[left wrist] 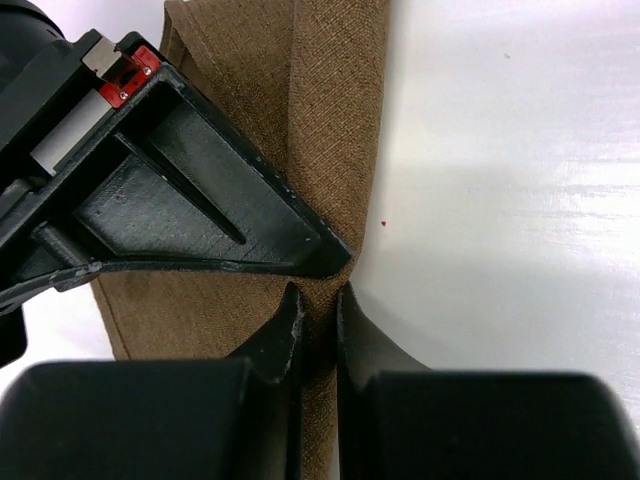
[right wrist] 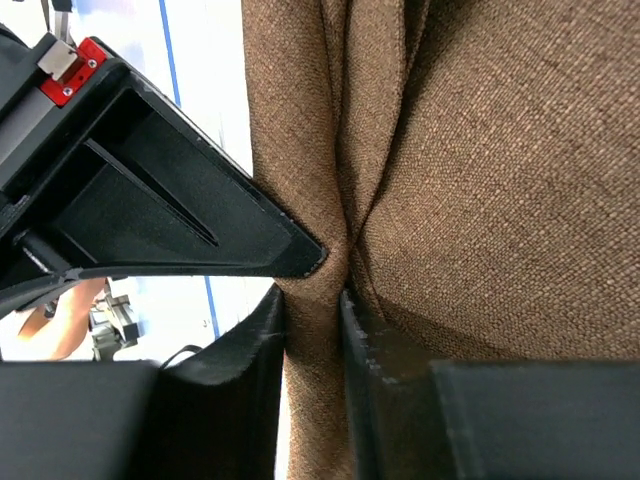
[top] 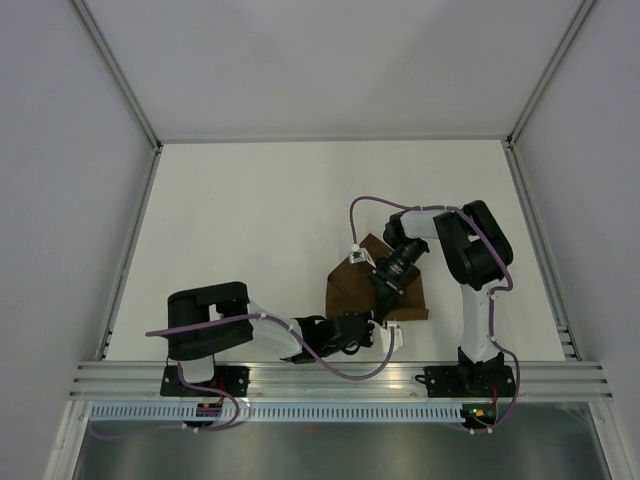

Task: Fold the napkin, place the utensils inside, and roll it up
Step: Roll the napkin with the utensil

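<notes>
The dark brown napkin (top: 347, 290) lies bunched and partly lifted near the table's front middle. My left gripper (top: 374, 324) reaches in from the left and is shut on the napkin's near edge (left wrist: 330, 150); cloth fills the narrow gap at the left gripper (left wrist: 320, 302). My right gripper (top: 384, 298) comes down from above and is opening around a gathered fold of the napkin (right wrist: 480, 180), between the fingers of the right gripper (right wrist: 313, 302). The two grippers meet tip to tip; each wrist view shows the other's black finger (left wrist: 200, 200) (right wrist: 170, 210). The utensils are out of view.
The white table (top: 250, 220) stretches behind and to both sides of the napkin, framed by grey walls. An aluminium rail (top: 340, 378) runs along the near edge by the arm bases. A purple cable (top: 365, 205) loops over the right arm.
</notes>
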`<state>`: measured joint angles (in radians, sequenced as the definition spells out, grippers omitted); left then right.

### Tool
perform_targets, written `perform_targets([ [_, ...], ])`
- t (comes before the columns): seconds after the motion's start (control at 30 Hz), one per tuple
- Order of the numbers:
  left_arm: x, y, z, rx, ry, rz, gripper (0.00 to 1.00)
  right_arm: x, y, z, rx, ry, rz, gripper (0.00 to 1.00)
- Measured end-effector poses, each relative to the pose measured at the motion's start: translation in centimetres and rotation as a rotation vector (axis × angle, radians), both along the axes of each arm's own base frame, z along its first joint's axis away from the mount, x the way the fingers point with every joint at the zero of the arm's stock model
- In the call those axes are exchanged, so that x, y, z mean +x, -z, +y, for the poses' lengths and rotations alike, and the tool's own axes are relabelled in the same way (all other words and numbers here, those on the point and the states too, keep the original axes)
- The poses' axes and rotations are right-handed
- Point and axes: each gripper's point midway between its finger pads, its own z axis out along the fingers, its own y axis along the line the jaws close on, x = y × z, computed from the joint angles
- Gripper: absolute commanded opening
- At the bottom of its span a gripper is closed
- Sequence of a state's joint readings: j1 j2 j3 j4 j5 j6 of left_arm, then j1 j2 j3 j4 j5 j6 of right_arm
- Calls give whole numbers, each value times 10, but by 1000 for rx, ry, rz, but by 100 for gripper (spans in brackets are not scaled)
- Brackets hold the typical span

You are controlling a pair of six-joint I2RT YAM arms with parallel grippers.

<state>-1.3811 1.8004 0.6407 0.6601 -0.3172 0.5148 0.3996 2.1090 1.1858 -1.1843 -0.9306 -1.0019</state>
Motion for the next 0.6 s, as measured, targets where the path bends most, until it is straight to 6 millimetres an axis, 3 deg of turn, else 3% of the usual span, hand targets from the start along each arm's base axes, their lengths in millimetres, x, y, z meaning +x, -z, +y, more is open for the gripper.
perform_targets([
  [0.2, 4, -2, -5, -32, 8, 154, 2, 0, -10, -3, -11, 6, -6, 62],
  [0.3, 8, -1, -5, -52, 7, 230, 2, 7, -16, -4, 0, 6, -64, 65],
  [0.43, 7, 0, -8, -56, 9, 309, 2, 45, -29, -6, 39, 50, -225, 65],
  [0.6, 5, 0, -11, -75, 22, 413, 2, 104, -64, -22, 107, 204, -390, 65],
])
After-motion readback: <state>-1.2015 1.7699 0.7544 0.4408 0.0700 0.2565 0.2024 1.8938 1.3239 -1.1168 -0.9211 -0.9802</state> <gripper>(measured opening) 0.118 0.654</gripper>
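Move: Both hands already pinch the napkin's roll, which runs left to right along the near edge; the left hand holds about its middle, 1 cm to that hand's right, and the right hand grips some 2 cm right of the middle. The unrolled flat part is centred roughly 7 cm ahead of the right hand and 1 cm below. From the right hand, the napkin's far corner lies about 14 cm ahead and 3 cm left, and the roll's right end 9 cm right and 2 cm back. Forward and up goes the right hand, its fingers first spreading and letting go of the roll while it eases up, then sweeping quickly about 10 cm out over the napkin's flat part and 6 cm up, its wrist turning. Meanwhile the left hand keeps its pinch nearly in place and rotates some 25 degrees, top side forward, turning the roll towards the flat part. ##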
